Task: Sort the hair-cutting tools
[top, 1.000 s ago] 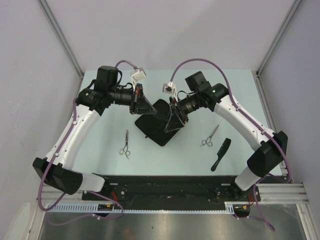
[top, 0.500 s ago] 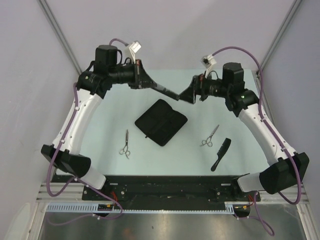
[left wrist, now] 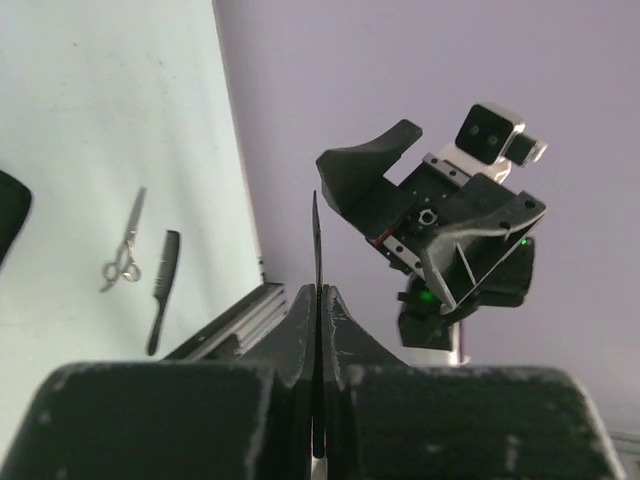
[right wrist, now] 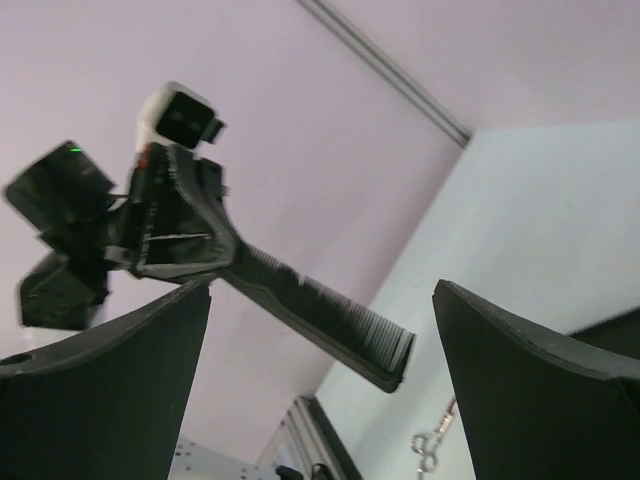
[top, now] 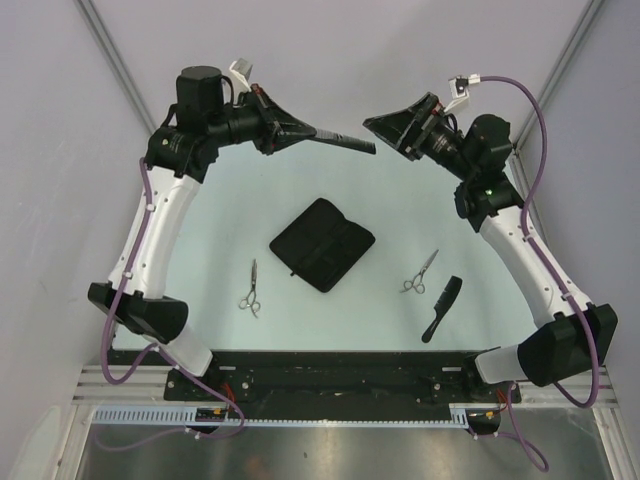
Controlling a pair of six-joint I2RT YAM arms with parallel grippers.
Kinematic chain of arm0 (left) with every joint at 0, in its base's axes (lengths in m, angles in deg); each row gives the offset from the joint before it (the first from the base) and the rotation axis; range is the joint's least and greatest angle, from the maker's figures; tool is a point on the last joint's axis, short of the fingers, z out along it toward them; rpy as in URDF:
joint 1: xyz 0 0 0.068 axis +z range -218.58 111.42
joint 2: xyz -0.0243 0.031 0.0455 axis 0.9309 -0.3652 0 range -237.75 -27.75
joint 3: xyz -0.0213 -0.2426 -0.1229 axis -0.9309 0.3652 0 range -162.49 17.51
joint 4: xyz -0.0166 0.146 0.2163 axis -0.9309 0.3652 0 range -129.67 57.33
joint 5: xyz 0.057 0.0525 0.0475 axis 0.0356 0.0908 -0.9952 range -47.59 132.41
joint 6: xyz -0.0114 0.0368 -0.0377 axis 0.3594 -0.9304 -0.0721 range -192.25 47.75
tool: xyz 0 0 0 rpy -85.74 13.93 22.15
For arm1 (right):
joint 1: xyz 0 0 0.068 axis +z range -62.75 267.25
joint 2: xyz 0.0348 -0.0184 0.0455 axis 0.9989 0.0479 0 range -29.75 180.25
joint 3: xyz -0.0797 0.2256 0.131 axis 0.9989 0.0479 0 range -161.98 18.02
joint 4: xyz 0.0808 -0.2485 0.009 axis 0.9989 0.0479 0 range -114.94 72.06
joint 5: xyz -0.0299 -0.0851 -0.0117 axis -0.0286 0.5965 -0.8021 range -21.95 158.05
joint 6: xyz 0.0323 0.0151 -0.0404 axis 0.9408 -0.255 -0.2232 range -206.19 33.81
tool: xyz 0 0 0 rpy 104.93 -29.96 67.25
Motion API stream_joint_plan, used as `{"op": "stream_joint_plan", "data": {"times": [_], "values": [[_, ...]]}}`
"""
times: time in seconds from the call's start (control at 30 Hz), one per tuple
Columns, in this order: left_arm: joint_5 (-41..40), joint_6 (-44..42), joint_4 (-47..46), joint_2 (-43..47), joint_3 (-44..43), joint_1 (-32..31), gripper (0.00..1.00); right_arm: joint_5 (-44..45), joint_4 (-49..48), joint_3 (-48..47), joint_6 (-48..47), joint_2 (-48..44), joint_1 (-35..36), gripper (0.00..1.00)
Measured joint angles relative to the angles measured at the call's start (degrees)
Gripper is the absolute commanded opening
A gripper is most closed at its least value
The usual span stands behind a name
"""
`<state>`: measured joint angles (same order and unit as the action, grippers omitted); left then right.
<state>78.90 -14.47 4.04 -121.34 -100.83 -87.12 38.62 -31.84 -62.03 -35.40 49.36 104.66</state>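
My left gripper [top: 308,130] is raised at the back left, shut on one end of the long narrow black comb [top: 345,141]. In the left wrist view the comb [left wrist: 316,235] shows edge-on between the closed fingers. Its free end points at my right gripper [top: 386,135], which hangs open a short gap away with nothing in it. The right wrist view shows the comb [right wrist: 320,310] beyond the wide-apart fingers [right wrist: 530,385]. On the table lie one pair of silver scissors [top: 250,290] at the left, another pair [top: 420,272] at the right, and the black handled comb [top: 441,308].
A flat black fabric case [top: 322,243] lies in the middle of the table, below and between both raised grippers. Purple walls close the back and sides, and a metal rail [top: 330,372] with the arm bases runs along the near edge.
Both grippers rose from the black case toward the back, with the long comb between them. The right gripper then opened and drew back right; the left kept the comb.
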Motion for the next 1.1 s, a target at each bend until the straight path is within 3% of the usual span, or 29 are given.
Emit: {"op": "stream_joint_plan", "data": {"times": [0.2, 0.43, 1.1], "values": [[0.35, 9.99, -4.42, 0.28, 0.63, 0.37, 0.0, -5.6, -11.45, 0.02, 9.03, 1.33, -0.42, 1.0], [0.35, 15.37, -9.29, 1.51, 4.09, 0.44, 0.0, -8.61, -15.3, 0.02, 11.41, 1.77, -0.63, 1.0], [3.15, 16.26, -17.94, 7.37, 10.36, 0.52, 0.0, -7.37, -7.15, 0.09, 7.54, 1.05, -3.67, 1.0]]}}
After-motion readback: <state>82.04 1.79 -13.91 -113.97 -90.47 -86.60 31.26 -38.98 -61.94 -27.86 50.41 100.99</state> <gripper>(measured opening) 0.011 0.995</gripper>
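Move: The left hand holds the comb, its free end pointing right and outward towards the open right gripper, about 16 cm to the left hand's right, 3 cm farther out and nearly level in height. From the right hand, the comb's middle is roughly 12 cm left, about level fore-and-aft and in height; the left gripper is some 16 cm left, 3 cm back. The tool case lies on the table some 40 cm beneath, about 9 cm to the right hand's left, no farther out. Left hand lifts the held comb about 5 cm, tipping its free end up; open right rises 4, sinks halfway. ##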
